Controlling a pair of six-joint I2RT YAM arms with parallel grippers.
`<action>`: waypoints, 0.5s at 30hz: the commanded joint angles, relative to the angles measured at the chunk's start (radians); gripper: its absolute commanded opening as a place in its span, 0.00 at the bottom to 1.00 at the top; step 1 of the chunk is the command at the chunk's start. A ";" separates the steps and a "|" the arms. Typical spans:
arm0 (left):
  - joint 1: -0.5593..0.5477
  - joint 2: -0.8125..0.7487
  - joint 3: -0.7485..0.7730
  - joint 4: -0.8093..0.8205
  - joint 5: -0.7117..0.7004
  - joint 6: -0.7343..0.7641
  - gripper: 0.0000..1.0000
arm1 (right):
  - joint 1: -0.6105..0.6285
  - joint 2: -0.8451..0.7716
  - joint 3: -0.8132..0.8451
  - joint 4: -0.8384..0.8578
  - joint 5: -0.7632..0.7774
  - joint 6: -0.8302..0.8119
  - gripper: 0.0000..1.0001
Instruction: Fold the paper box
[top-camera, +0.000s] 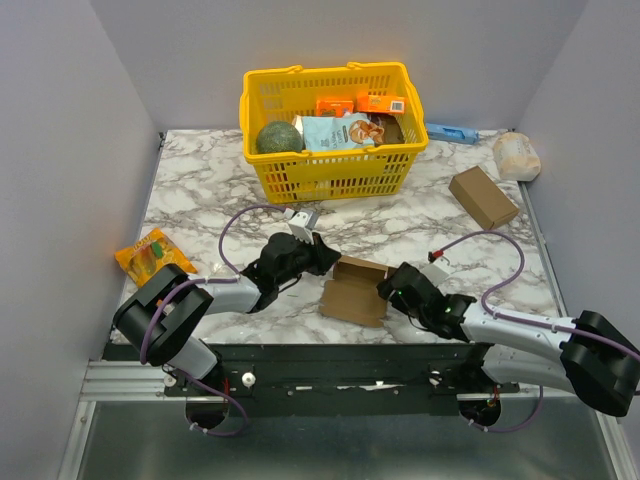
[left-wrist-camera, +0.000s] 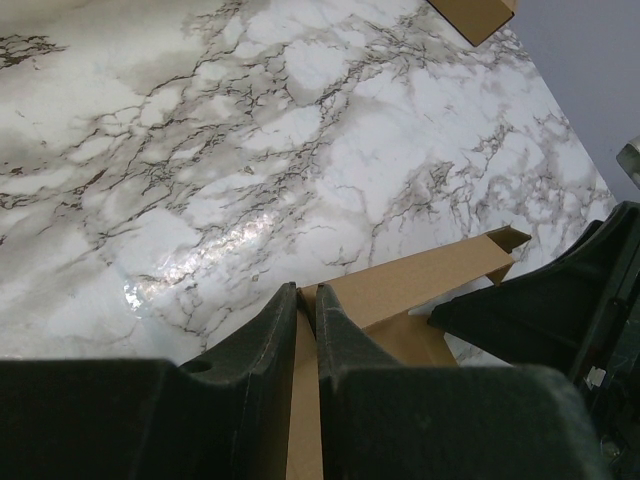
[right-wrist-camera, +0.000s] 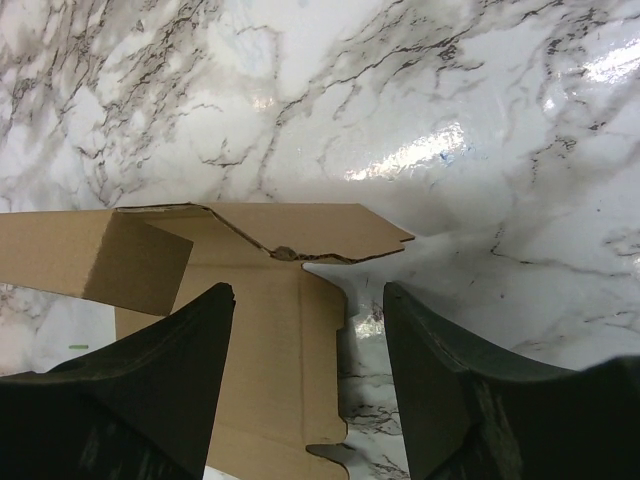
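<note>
The paper box (top-camera: 355, 290) is a thin brown cardboard piece lying near the table's front edge, between my two arms. One wall of it stands up. My left gripper (top-camera: 328, 262) reaches in from the left. In the left wrist view, the left gripper (left-wrist-camera: 307, 290) is shut on a raised edge of the paper box (left-wrist-camera: 420, 280), with cardboard showing in the thin slit between the fingers. My right gripper (top-camera: 388, 288) is at the box's right side. In the right wrist view, the right gripper (right-wrist-camera: 308, 290) is open above a flat notched flap of the paper box (right-wrist-camera: 270, 330), touching nothing.
A yellow basket (top-camera: 330, 175) full of groceries stands at the back centre. A thicker brown carton (top-camera: 483, 196) lies at the right, with a white bundle (top-camera: 517, 155) behind it. An orange snack packet (top-camera: 148, 253) lies at the left edge. The right arm's black gripper (left-wrist-camera: 560, 310) shows in the left wrist view.
</note>
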 joint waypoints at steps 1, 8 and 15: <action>0.016 0.042 -0.072 -0.214 0.004 0.013 0.20 | 0.007 0.033 -0.015 -0.039 0.059 0.039 0.71; 0.034 0.028 -0.101 -0.145 0.065 0.010 0.25 | 0.007 0.062 -0.001 -0.007 0.066 0.023 0.72; 0.034 -0.047 -0.067 -0.185 0.061 0.057 0.66 | 0.007 0.039 0.014 -0.007 0.036 -0.022 0.73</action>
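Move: The left corner of the paper box's raised far wall is pinched in my left fingertips. From that hand, the wall's right tab lies about 11 cm right and 2 cm back, and the floor panel some 9 cm back, 4 cm right and 6 cm below. From my open right hand, that tab is about 4 cm ahead, 1 cm right and slightly higher; the floor panel's middle is 3 cm back, 6 cm left and lower. I keep the corner pinched while my left hand eases about 1 cm to the left. Then I spread those fingers to let go of it, drawing back and sinking by well under a centimetre. Meanwhile my right hand creeps some 1 cm forward towards the wall's right tab, its fingers staying open. ##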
